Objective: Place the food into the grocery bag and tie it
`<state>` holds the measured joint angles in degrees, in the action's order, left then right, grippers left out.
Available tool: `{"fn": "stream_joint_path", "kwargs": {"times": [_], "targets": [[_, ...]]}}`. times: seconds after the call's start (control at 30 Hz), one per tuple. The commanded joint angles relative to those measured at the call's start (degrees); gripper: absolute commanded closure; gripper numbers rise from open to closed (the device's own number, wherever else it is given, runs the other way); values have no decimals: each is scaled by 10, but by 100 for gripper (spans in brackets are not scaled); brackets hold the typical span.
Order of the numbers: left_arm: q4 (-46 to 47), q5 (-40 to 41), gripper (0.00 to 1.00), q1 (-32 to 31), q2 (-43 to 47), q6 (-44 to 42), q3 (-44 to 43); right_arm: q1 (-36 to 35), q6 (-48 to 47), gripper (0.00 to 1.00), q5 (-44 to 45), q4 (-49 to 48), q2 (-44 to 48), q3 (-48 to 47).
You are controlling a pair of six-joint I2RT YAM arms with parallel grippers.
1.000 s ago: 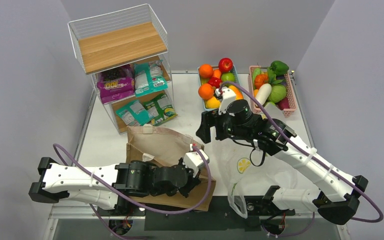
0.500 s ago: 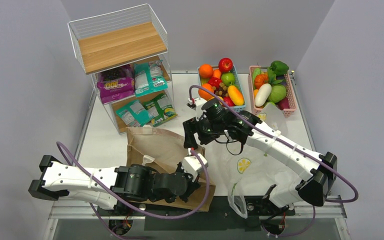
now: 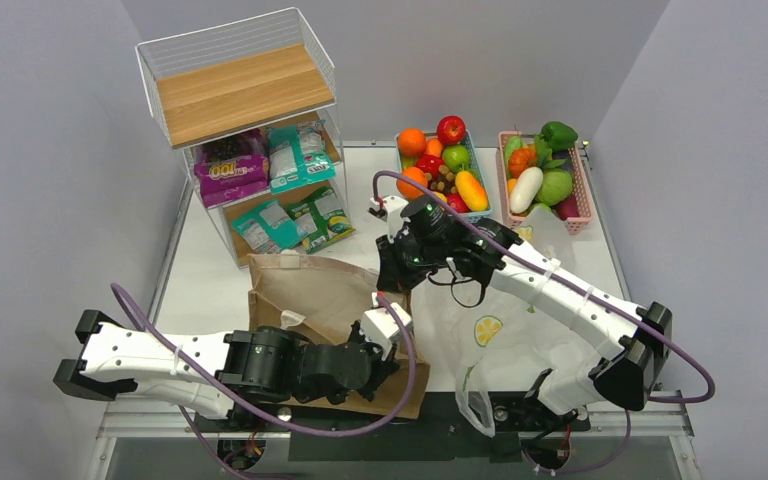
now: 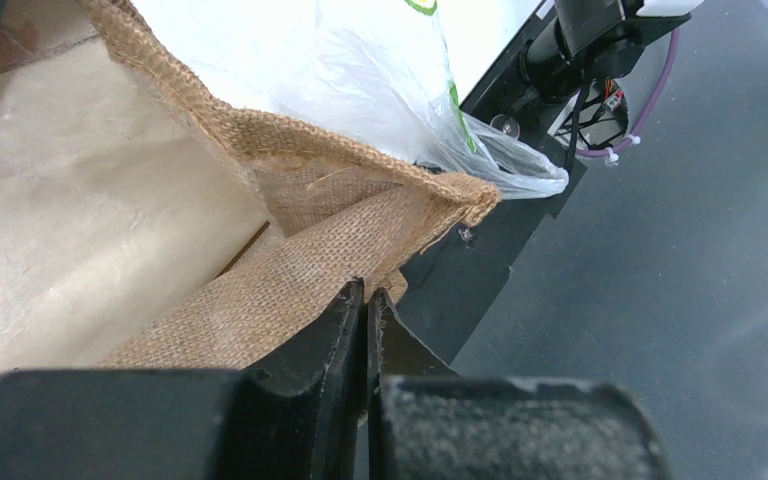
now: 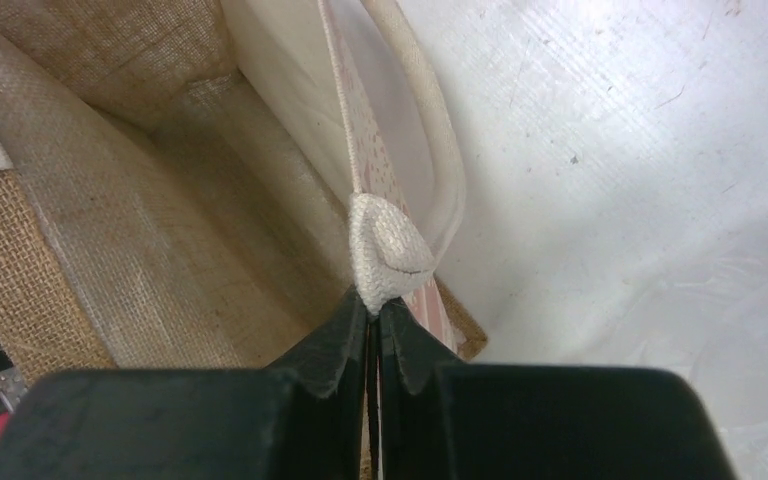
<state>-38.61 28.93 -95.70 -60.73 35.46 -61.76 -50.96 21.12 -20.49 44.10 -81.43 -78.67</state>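
Observation:
A brown burlap bag (image 3: pixel 320 290) lies at the table's middle front, and both grippers hold it. My left gripper (image 4: pixel 367 292) is shut on its near right edge (image 4: pixel 290 290), high above the table front (image 3: pixel 385 362). My right gripper (image 5: pixel 373 305) is shut on the bag's white woven handle (image 5: pixel 388 250) at its far right corner (image 3: pixel 392 283). The grocery bag (image 3: pixel 505 340), translucent with a lemon print, lies flat to the right of the burlap bag (image 4: pixel 360 70). The food is untouched: round fruits in a blue tray (image 3: pixel 440 160) and snack packets on the wire shelf (image 3: pixel 270 165).
A pink basket (image 3: pixel 585 190) of toy vegetables stands at the back right. The wire shelf unit with a wooden top (image 3: pixel 240 90) rises at the back left. The right arm's forearm (image 3: pixel 570 295) crosses above the plastic bag.
My right arm swung left, away from the fruit tray, to the burlap bag's corner, and its jaws closed on the handle. The left arm has barely moved.

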Motion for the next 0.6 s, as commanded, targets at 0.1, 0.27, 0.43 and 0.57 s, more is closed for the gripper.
{"fn": "stream_joint_path", "kwargs": {"times": [0.1, 0.27, 0.43, 0.57], "targets": [[-22, 44, 100, -4, -7, -29, -62, 3, -34, 100, 91, -31, 14, -79], [-28, 54, 71, -4, -6, -33, -77, 5, -55, 100, 126, -43, 16, -77], [-25, 58, 27, -3, 8, -28, -94, 8, -69, 100, 153, -61, 25, -44], [-48, 97, 24, -1, 18, -25, -135, 17, -65, 100, 191, -67, 20, -38]]}}
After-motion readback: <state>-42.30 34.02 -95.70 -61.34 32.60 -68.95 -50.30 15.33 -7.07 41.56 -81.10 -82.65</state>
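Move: Both hands already grip the brown grocery bag's rim: its middle is some 12 cm left and 7 cm ahead of the left hand, and 12 cm left and 7 cm back of the right, about 10 cm below both. From the right hand, the fruit basket stands roughly 28 cm ahead and 13 cm right; the clear plastic bag lies 27 cm right and 2 cm back; both are around 20 cm lower. Right hand, still pinching the rim, pulls forward about 5 cm while the left rises 4 cm, letting go. ##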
